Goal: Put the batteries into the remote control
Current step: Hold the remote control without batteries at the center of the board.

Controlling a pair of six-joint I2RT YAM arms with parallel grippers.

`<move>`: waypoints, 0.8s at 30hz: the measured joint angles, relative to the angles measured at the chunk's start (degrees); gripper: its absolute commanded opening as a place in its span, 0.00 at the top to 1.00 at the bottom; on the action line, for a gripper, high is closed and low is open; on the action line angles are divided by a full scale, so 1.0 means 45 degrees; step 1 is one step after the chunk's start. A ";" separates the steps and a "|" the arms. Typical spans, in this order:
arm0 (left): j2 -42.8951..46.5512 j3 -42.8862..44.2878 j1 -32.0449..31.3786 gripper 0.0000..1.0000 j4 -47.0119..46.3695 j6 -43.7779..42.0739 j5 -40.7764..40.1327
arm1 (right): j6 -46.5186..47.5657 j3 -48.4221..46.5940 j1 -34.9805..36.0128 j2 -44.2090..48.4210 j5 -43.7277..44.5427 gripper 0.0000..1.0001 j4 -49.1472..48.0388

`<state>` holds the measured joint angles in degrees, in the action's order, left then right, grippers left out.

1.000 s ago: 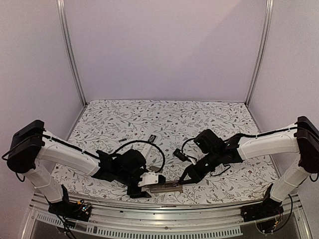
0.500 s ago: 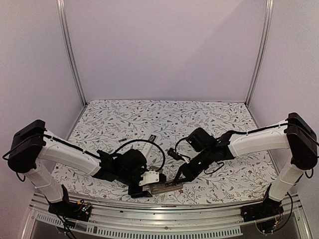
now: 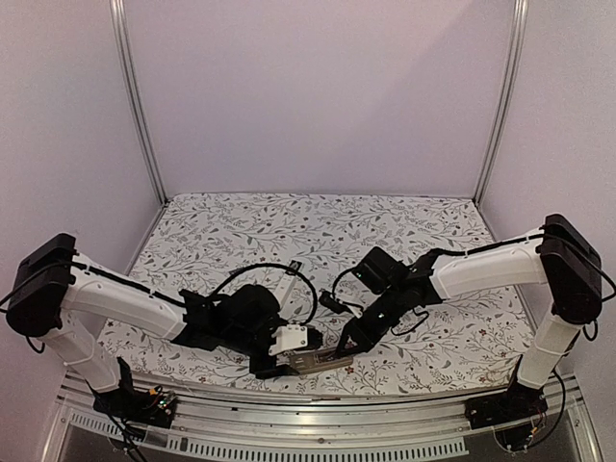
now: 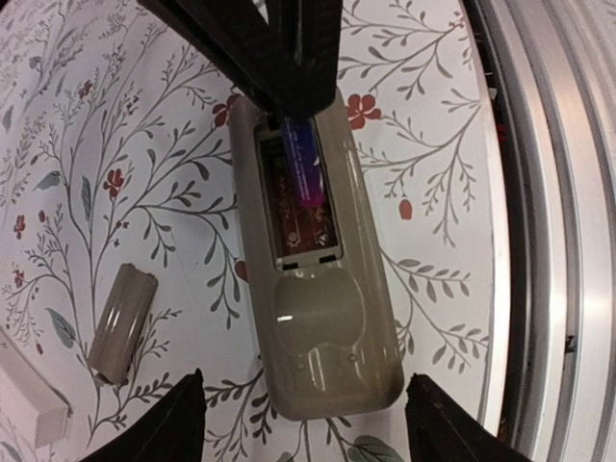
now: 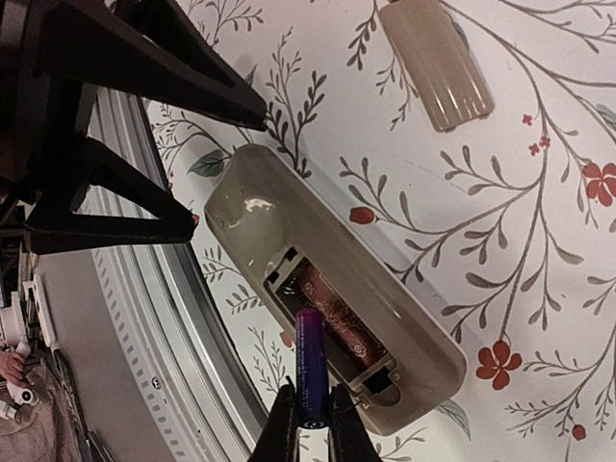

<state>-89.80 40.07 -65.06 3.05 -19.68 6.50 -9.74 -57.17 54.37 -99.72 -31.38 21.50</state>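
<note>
The beige remote control (image 3: 318,360) lies face down near the table's front edge, its battery bay (image 4: 300,207) uncovered. My right gripper (image 5: 310,404) is shut on a dark purple battery (image 5: 310,366), tilted with its free end over the bay's near slot. A reddish cylinder (image 5: 339,316) lies in the other slot. My left gripper (image 4: 306,390) stands open, one finger on each side of the remote's rounded end (image 4: 327,356) without touching it. In the left wrist view the held battery (image 4: 303,164) shows under the right gripper's black fingers.
The beige battery cover (image 4: 122,322) lies loose on the floral cloth beside the remote, also seen as a ribbed cover (image 5: 435,63). The metal rail (image 4: 539,231) of the table's front edge runs close along the remote. A small dark item (image 3: 293,269) lies farther back.
My right arm has swung left and brought the battery down over the remote's open bay. The left gripper has stayed around the remote's end, opening slightly.
</note>
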 measured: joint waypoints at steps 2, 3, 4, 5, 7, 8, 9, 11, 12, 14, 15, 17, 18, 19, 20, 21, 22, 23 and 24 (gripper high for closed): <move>0.0024 0.0000 -0.0170 0.30 -0.0189 0.0000 -0.0165 | 0.0151 -0.0112 0.0000 -0.0092 -0.0010 1.00 0.0175; 0.0024 0.0000 -0.0282 0.31 -0.0257 -0.0005 -0.0219 | 0.0194 -0.0170 0.0000 -0.0141 -0.0010 1.00 0.0204; 0.0019 0.0000 -0.0408 0.32 -0.0374 -0.0005 -0.0257 | 0.0233 -0.0214 0.0005 -0.0189 -0.0010 1.00 0.0233; 0.0015 0.0000 -0.0515 0.34 -0.0515 -0.0005 -0.0277 | 0.0291 -0.0243 0.0000 -0.0233 -0.0015 1.00 0.0257; -0.0092 0.0044 -0.0704 0.41 -0.0763 -0.0015 -0.0321 | 0.0398 -0.0301 0.0000 -0.0325 -0.0015 1.00 0.0311; -0.0219 0.0092 -0.0767 0.41 -0.0860 -0.0019 -0.0330 | 0.0423 -0.0316 0.0000 -0.0364 -0.0019 1.00 0.0316; -0.0340 0.0155 -0.0816 0.41 -0.0937 0.0010 -0.0355 | 0.0452 -0.0330 0.0005 -0.0403 -0.0034 1.00 0.0321; -0.0636 0.0296 -0.0894 0.44 -0.1069 0.0000 -0.0369 | 0.0495 -0.0340 0.0000 -0.0481 -0.0058 1.00 0.0335; -0.0738 0.0330 -0.0913 0.46 -0.1156 0.0005 -0.0369 | 0.0515 -0.0364 0.0000 -0.0534 -0.0078 1.00 0.0350; -0.0831 0.0350 -0.0937 0.50 -0.1302 0.0015 -0.0355 | 0.0554 -0.0427 0.0000 -0.0593 -0.0121 1.00 0.0355; -0.0845 0.0350 -0.0952 0.50 -0.1370 0.0044 -0.0355 | 0.0583 -0.0481 0.0000 -0.0627 -0.0126 1.00 0.0369; -0.0894 0.0369 -0.0967 0.51 -0.1535 0.0044 -0.0330 | 0.0651 -0.0583 0.0000 -0.0714 -0.0131 1.00 0.0350; -0.0923 0.0389 -0.0976 0.53 -0.1617 0.0039 -0.0330 | 0.0695 -0.0612 0.0000 -0.0758 -0.0141 1.00 0.0350; -0.0947 0.0403 -0.0981 0.54 -0.1671 0.0049 -0.0321 | 0.0704 -0.0617 0.0000 -0.0787 -0.0165 1.00 0.0345; -0.0986 0.0427 -0.0991 0.55 -0.1768 0.0053 -0.0311 | 0.0724 -0.0622 0.0000 -0.0801 -0.0194 1.00 0.0335; -0.1030 0.0447 -0.1005 0.56 -0.1846 0.0063 -0.0311 | 0.0743 -0.0622 0.0000 -0.0811 -0.0214 1.00 0.0321; -0.1059 0.0466 -0.1020 0.57 -0.1899 0.0083 -0.0301 | 0.0753 -0.0622 0.0000 -0.0831 -0.0253 1.00 0.0306; -0.1107 0.0481 -0.1044 0.58 -0.1962 0.0087 -0.0301 | 0.0758 -0.0622 0.0000 -0.0855 -0.0291 1.00 0.0287; -0.1141 0.0491 -0.1069 0.58 -0.2030 0.0107 -0.0296 | 0.0767 -0.0627 0.0000 -0.0899 -0.0389 1.00 0.0248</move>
<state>-94.94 42.28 -69.87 -6.09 -19.20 5.17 -6.28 -59.99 54.37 -103.77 -33.12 22.61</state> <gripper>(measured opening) 0.435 0.069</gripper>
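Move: The left hand, open and empty, hangs at the near left end of the remote control, whose middle lies about 7 cm to its right, 1 cm back and 2 cm below. The loose battery cover is roughly 6 cm ahead and 2 cm right, the white remote about 15 cm ahead and 1 cm left. From the right hand, already holding a battery, the battery bay is about 2 cm left, level fore and aft, 3 cm below. Rightward along the remote control, the left hand slides about 4 cm and draws back roughly 1 cm, bringing its fingers down either side of the body while they narrow from wide to under half open; contact with the sides can't be made out. The right hand keeps its pinch on the battery and sinks about 1 cm, easing slightly left and lowering the tip towards the left end of the bay. ##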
